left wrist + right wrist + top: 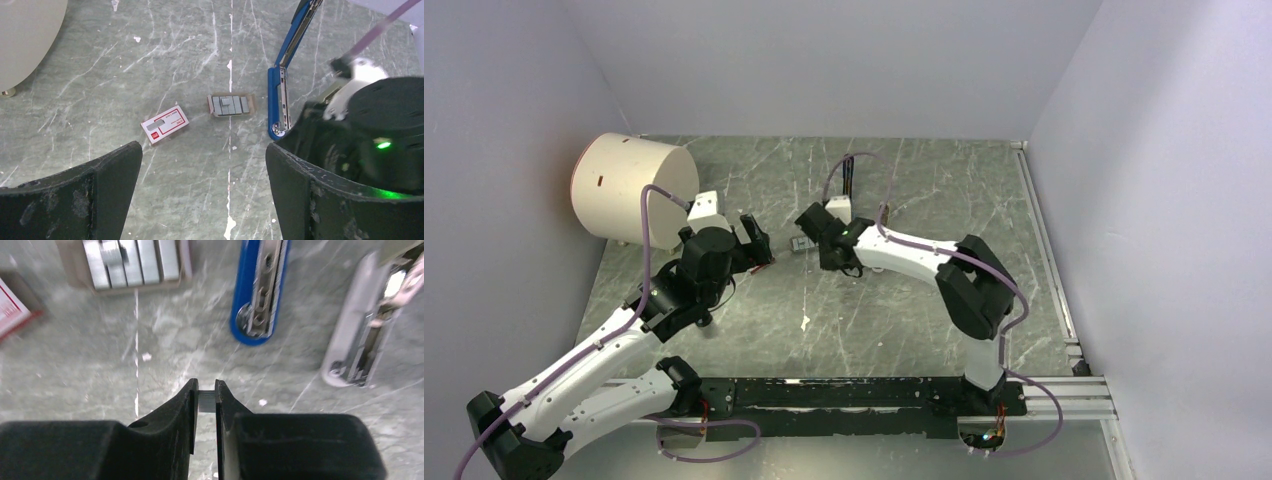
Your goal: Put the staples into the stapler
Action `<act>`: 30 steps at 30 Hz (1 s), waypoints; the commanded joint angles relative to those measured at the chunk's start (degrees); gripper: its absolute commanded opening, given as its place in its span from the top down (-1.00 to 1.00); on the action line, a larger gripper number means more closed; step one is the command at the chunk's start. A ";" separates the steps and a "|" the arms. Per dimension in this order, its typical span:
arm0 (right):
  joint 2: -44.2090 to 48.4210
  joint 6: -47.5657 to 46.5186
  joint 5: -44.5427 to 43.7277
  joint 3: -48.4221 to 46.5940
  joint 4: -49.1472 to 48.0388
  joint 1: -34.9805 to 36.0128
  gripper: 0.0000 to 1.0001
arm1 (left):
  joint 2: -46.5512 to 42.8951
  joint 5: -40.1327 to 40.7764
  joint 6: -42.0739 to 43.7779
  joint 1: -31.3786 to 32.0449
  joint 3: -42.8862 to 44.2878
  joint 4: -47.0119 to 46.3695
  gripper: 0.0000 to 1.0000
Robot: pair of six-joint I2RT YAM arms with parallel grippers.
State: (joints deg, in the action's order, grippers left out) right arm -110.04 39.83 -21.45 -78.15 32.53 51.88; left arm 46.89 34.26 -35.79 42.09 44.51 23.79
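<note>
The blue stapler [257, 295] lies hinged open on the table, its metal channel facing up; it also shows in the left wrist view [277, 100] and in the top view [849, 178]. A small open tray of staples [131, 262] lies to its left. My right gripper [206, 401] is shut on a short grey strip of staples, held just above the table short of the stapler's rounded end. My left gripper [205, 165] is open and empty, well above the table near the tray [230, 105].
A pale off-white slim bar [360, 335] lies right of the stapler. A red-and-white staple box sleeve [165, 125] lies left of the tray. A big cream cylinder [629, 190] stands at the back left. Walls enclose the table.
</note>
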 commanded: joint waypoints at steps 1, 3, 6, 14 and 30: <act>4.47 -1.98 -5.94 -0.12 -4.65 -3.37 0.61 | 0.25 -0.25 0.07 -0.35 0.05 -1.03 -0.96; 4.80 -2.87 -6.14 0.20 -6.70 -4.96 0.61 | 0.44 -0.25 0.11 -0.37 0.09 -1.18 -0.96; 4.26 -4.46 -5.78 0.33 -9.35 -7.53 0.61 | 0.69 -0.25 0.19 -0.39 0.13 -1.37 -0.96; 0.37 -7.21 -5.03 -0.69 -14.64 -10.75 0.60 | 1.90 0.05 0.41 -0.34 0.66 -1.20 -0.96; -3.33 -7.09 -3.35 -3.53 -15.31 -11.71 0.60 | 2.64 0.45 0.85 -0.38 1.08 -1.21 -0.96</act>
State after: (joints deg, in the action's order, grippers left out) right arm -112.51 33.12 -23.77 -79.72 19.20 40.71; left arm 49.41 34.28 -35.75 42.09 44.51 23.79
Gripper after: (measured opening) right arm 0.203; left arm 0.980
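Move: About 10 cm ahead of the right hand, 4 cm to its right and 3 cm lower, lies the blue stapler, its loading channel open; the closed right fingers already hold a staple strip. The open staple box stands 9 cm ahead and 5 cm to the left of the right hand, the beige stapler 8 cm ahead and 12 cm to its right. From the idle left hand the blue stapler is some 14 cm ahead, 16 cm right and 20 cm below. Carrying the staple strip in still-closed fingers, the right hand sweeps about 10 cm forward and 4 cm right to the blue stapler, rising some 4 cm on the way and then sinking about 3 cm over its open channel, where it slows nearly to a stop. The wrist tips the fingers some 10 degrees more forward and turns slightly clockwise, lining the strip up with the channel. ##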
